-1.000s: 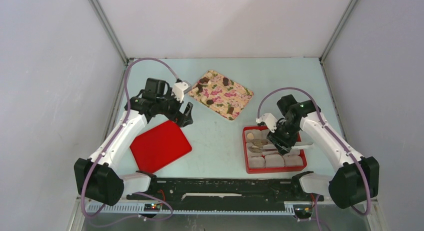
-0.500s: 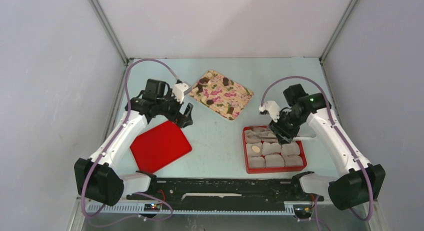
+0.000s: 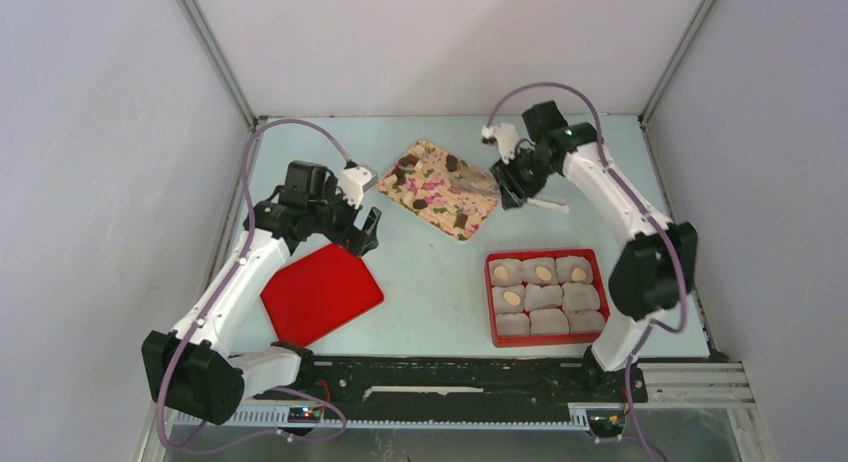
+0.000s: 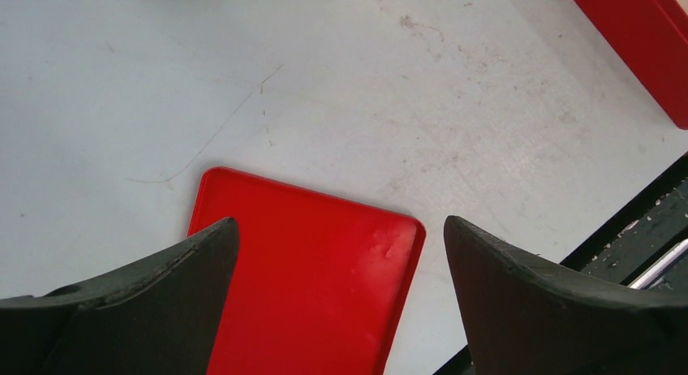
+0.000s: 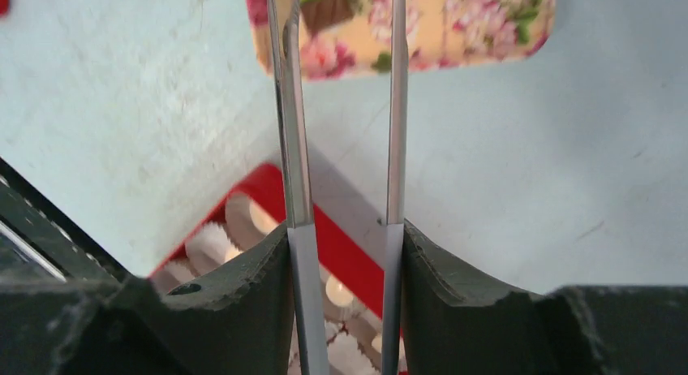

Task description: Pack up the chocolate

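Note:
Dark brown chocolate lumps (image 3: 452,163) lie on the flower-print tray (image 3: 478,196) at the back centre. Pale cream chocolate (image 3: 543,273) sits in several paper cups of the red box (image 3: 490,307) at the front right. My right gripper (image 3: 517,187) is shut on metal tongs (image 3: 470,182), whose tips hang over the tray's right end. In the right wrist view the gripper (image 5: 345,233) clamps the tongs' two blades (image 5: 284,107), and a dark chocolate (image 5: 328,10) lies near the tips. My left gripper (image 3: 368,232) is open and empty above the red lid (image 3: 320,290).
The left wrist view shows my open gripper (image 4: 341,229) over the red lid (image 4: 308,286), with a corner of the red box (image 4: 641,34) at the top right. A black rail (image 3: 450,374) runs along the near edge. Grey walls enclose the table.
My right arm has swung with the tongs from over the red box to the flower-print tray's right end. The box's cups now show uncovered. The left arm has barely moved.

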`<state>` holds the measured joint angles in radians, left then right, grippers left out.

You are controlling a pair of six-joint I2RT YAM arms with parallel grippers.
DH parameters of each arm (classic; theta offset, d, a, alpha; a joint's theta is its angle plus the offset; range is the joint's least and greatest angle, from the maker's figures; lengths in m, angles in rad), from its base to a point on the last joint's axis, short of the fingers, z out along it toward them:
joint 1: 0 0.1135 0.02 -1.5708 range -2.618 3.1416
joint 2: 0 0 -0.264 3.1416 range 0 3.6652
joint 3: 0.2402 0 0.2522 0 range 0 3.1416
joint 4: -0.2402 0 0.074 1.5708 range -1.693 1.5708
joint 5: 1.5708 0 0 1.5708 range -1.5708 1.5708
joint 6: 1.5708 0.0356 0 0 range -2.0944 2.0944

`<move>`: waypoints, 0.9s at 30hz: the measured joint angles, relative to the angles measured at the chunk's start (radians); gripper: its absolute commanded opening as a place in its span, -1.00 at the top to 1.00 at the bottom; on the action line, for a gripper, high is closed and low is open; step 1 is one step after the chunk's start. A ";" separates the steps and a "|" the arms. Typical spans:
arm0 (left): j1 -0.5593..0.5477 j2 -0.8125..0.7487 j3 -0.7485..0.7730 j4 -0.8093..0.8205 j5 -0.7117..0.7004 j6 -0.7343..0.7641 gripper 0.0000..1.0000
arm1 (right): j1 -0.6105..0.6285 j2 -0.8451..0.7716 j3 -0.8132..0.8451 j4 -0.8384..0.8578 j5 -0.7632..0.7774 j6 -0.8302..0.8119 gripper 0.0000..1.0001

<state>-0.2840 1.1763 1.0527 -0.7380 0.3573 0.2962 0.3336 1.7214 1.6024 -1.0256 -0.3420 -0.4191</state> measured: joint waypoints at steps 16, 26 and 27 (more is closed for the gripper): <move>0.000 -0.130 0.001 -0.140 -0.071 0.000 -0.99 | 0.081 0.621 0.618 0.061 -0.035 0.177 0.02; 0.000 -0.154 0.001 -0.156 -0.085 0.000 -0.99 | 0.090 0.718 0.676 0.061 -0.024 0.200 0.09; 0.000 -0.154 0.001 -0.156 -0.085 0.000 -1.00 | 0.090 0.722 0.677 0.063 -0.022 0.200 0.10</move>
<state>-0.2844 1.0225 1.0534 -0.8936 0.2722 0.2962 0.4240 2.4432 2.2791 -0.9623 -0.3637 -0.2188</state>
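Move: Some 16 cm ahead of the right hand, 14 cm to its left and 16 cm below lies the middle of the flowered plate of chocolates. On it, the round dark chocolate is about 24 cm ahead and 11 cm left, the end dark chocolate 24 cm ahead and 22 cm left. The red box is roughly 14 cm back and 9 cm right. From the left hand, the plate is about 23 cm ahead and 17 cm right. Carrying the still-gripped tongs in from above the gap between box and plate, the right hand swings forward and left about 17 cm, then sinks some 10 cm steeply as it eases in over the plate, tong tips leading towards its far-left end; its grip and tilt barely change. The empty left hand, fingers wide open, backs off about 4 cm, drifting left and slightly up. ##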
